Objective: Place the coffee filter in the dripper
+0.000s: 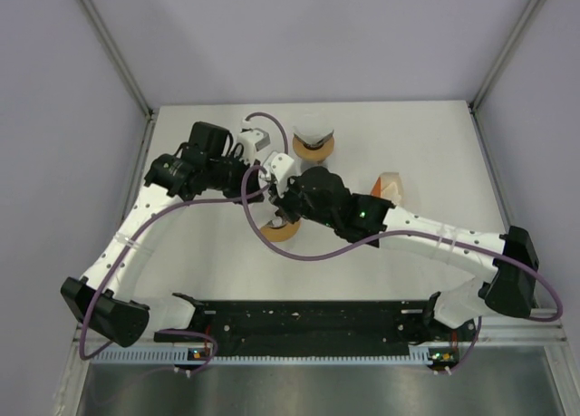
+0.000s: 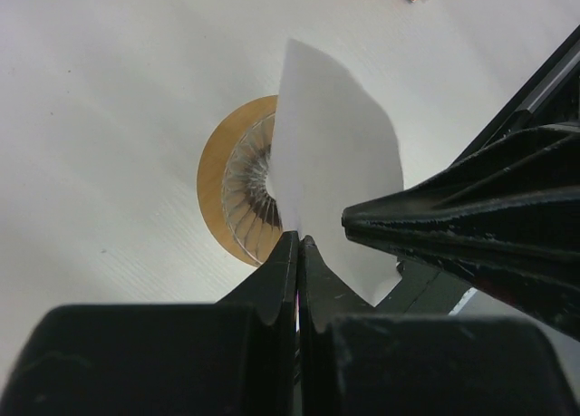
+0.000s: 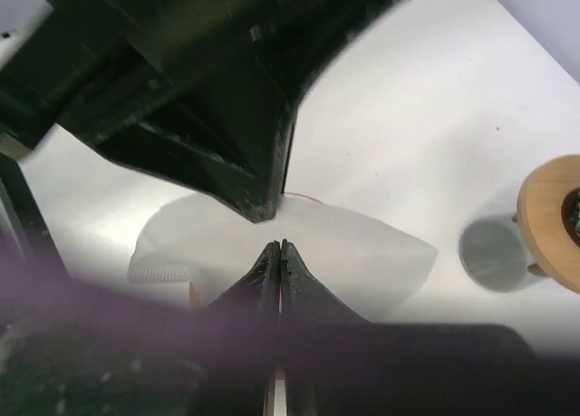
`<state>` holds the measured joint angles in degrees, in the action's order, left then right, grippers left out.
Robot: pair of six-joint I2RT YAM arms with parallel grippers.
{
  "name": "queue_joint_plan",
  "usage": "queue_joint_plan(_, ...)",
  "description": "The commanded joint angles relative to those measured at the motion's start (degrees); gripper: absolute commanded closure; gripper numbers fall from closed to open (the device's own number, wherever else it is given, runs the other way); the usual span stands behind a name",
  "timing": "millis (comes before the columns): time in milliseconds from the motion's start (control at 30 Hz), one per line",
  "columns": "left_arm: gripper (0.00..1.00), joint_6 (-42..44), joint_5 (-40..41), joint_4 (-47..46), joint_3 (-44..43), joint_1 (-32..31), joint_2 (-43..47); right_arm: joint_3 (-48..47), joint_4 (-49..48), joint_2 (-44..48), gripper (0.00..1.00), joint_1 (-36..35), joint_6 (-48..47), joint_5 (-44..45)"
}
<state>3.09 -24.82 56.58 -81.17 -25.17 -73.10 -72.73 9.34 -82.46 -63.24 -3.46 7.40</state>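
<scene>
The white paper coffee filter (image 2: 337, 176) hangs between both grippers, just above the dripper (image 2: 237, 197), a ribbed glass cone in a round wooden collar. My left gripper (image 2: 299, 241) is shut on the filter's lower edge. My right gripper (image 3: 279, 246) is shut too, in front of the filter (image 3: 362, 253), and its black fingers (image 2: 435, 221) come in from the right in the left wrist view. From above, the two grippers meet at the table's middle, left (image 1: 263, 185) and right (image 1: 279, 200), over the dripper (image 1: 281, 232). The filter itself is hidden there.
A second glass piece with a wooden collar (image 1: 314, 144) stands at the back centre; its wooden rim (image 3: 555, 221) also shows in the right wrist view. A small orange object (image 1: 390, 187) lies just behind the right arm. A purple cable (image 1: 299, 253) loops beside the dripper.
</scene>
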Motion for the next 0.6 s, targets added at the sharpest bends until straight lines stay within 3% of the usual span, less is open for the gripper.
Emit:
queue_joint_plan(0, 1.0, -0.28, -2.25, -2.52, -0.31, 1.26, 1.65, 2.67, 1.02, 0.19, 1.0, 0.05, -0.4, 3.76)
queue_joint_plan(200, 1.0, -0.54, -3.3, -3.31, 0.74, 1.88, 1.21, 4.18, 2.96, 0.98, 1.0, 0.05, 0.04, 2.97)
queue_joint_plan(567, 1.0, -0.98, -3.04, -5.07, 2.5, 1.97, 1.73, -9.97, 19.47, -10.88, 1.0, -0.04, 3.02, 3.5)
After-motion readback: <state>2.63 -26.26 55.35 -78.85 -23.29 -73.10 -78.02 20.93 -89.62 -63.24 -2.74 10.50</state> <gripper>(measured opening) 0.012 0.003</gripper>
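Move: My left hand already pinches the coffee filter by its edge. The dripper it is for stands about 12 cm below that hand, some 4 cm to the right and 1 cm ahead. My right hand is empty and shut, with the filter's middle about 4 cm below it, 1 cm ahead and 2 cm to its right. The dripper lies roughly 15 cm below the right hand, 3 cm ahead and 2 cm to its right. The other dripper, already filled, stands another 24 cm ahead of this one and 9 cm to its right. I plunge my closed right fingertips about 5 cm down close against the filter's face, drifting some 2 cm to my right, then edging back left and a little forward near the end. The fingers tip more steeply downward by about 13 degrees. My left hand keeps its pinch on the filter and sinks about 1 cm towards the dripper. ##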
